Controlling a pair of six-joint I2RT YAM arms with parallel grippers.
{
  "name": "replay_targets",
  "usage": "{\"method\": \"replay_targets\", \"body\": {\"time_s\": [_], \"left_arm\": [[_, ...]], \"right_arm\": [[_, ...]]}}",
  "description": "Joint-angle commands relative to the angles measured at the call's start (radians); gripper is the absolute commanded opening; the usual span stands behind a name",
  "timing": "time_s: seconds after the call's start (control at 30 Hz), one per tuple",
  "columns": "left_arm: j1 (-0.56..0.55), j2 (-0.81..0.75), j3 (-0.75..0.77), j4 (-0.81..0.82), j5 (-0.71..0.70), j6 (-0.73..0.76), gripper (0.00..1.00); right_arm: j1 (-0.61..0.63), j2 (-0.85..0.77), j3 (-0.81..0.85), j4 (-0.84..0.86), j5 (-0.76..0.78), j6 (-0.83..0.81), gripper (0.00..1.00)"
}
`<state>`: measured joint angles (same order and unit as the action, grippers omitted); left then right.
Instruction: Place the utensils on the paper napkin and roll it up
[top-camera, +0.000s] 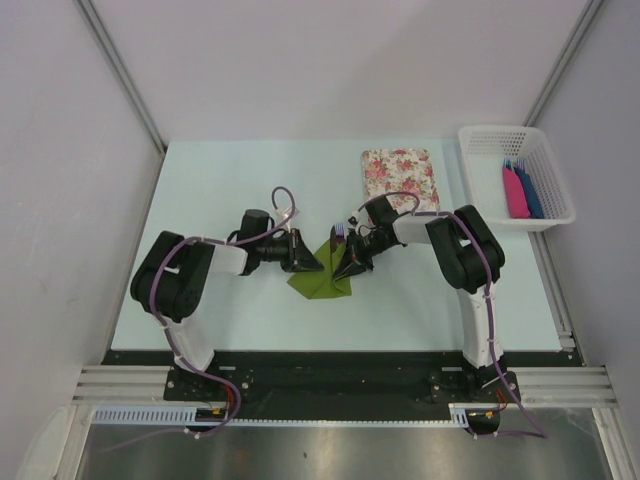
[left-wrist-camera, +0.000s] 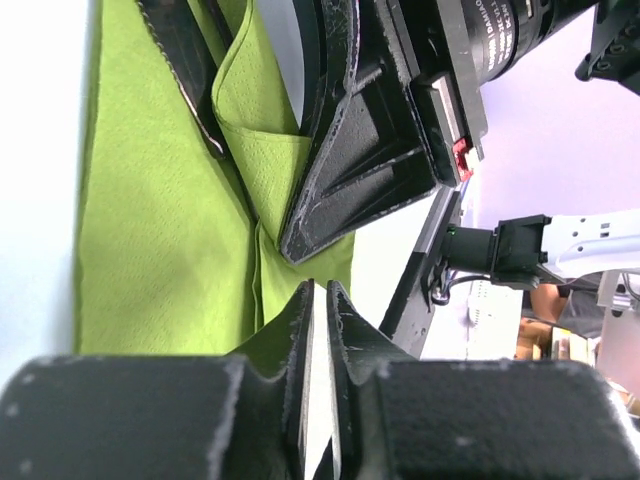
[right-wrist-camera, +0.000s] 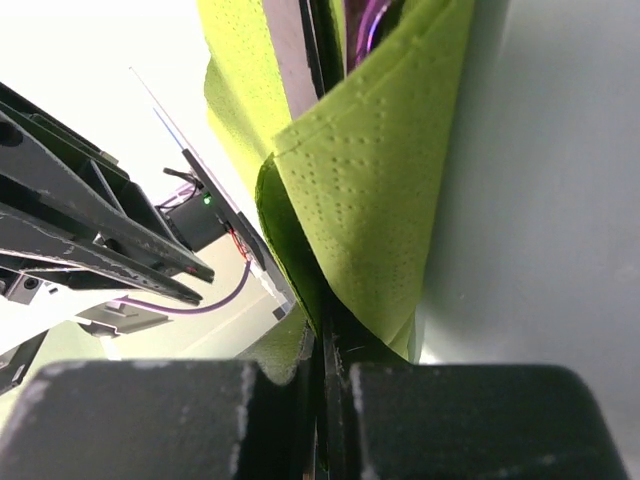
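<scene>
The olive-green paper napkin (top-camera: 318, 283) lies partly folded at mid-table between both arms. Dark purple utensils (top-camera: 338, 232) poke out of its far end, fork tines showing. My right gripper (top-camera: 350, 268) is shut on a raised fold of the napkin (right-wrist-camera: 370, 180); in the right wrist view the green sheet runs straight into the closed jaws (right-wrist-camera: 325, 315), and a purple utensil (right-wrist-camera: 362, 20) shows inside the fold. My left gripper (top-camera: 312, 264) sits at the napkin's left side. Its jaws (left-wrist-camera: 320, 288) stand a narrow slit apart, empty, just over the napkin's edge (left-wrist-camera: 160, 220).
A pink-and-white floral mat (top-camera: 400, 177) lies at the back, right of centre. A white basket (top-camera: 500, 131) at the far right holds pink and blue flat pieces (top-camera: 516, 192). In the left wrist view the right gripper's black fingers (left-wrist-camera: 365, 160) are very close ahead.
</scene>
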<state>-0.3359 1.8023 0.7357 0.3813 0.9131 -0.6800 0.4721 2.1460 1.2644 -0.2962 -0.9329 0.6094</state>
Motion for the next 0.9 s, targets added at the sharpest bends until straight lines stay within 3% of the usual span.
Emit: {"method": "replay_targets", "body": {"time_s": [0.0, 0.23, 0.33, 0.47, 0.77, 0.87], "left_arm": [[0.014, -0.05, -0.01, -0.065, 0.024, 0.072, 0.15], [0.018, -0.05, -0.012, -0.038, 0.023, 0.051, 0.15], [0.026, -0.052, -0.013, -0.012, 0.024, 0.03, 0.18], [0.031, -0.063, -0.009, 0.025, 0.033, -0.004, 0.31], [0.078, -0.086, -0.022, 0.087, 0.004, -0.105, 0.5], [0.093, -0.092, -0.019, 0.107, 0.004, -0.141, 0.52]], "right_arm": [[0.0, 0.012, 0.009, 0.051, 0.006, 0.019, 0.04], [0.002, 0.022, 0.01, 0.062, -0.007, 0.029, 0.07], [0.002, 0.022, 0.009, 0.058, -0.007, 0.03, 0.19], [0.0, 0.022, 0.01, 0.058, -0.003, 0.03, 0.43], [0.005, 0.022, 0.023, 0.051, 0.002, 0.03, 0.65], [0.005, 0.023, 0.029, 0.051, 0.003, 0.032, 0.66]]}}
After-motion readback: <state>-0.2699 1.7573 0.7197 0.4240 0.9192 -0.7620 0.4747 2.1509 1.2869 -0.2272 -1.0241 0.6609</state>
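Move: The right fingers, nearly shut, hold the tip of the napkin's folded-over right flap; the flap's middle is about 2 cm farther out, 1 cm to their right and slightly below. The utensils' middle is some 5 cm ahead of the right hand, straight out and 1 cm below, and the napkin's uncovered left part is about 6 cm to its left and 1 cm nearer. From the left hand the flap is about 4 cm right, level ahead, and 3 cm below. The right hand barely shifts at first, then spreads its nearly shut fingers to about two thirds, letting go of the flap tip while rising some 2 cm over the fold, drifting slightly left and rolling its left-pointing fingers up a little. The left hand, clear above the napkin, dips and edges left, then opens its nearly shut fingers about halfway as it backs off up, forward and to its left, around 3 cm in all, with a slight counter-clockwise turn. ##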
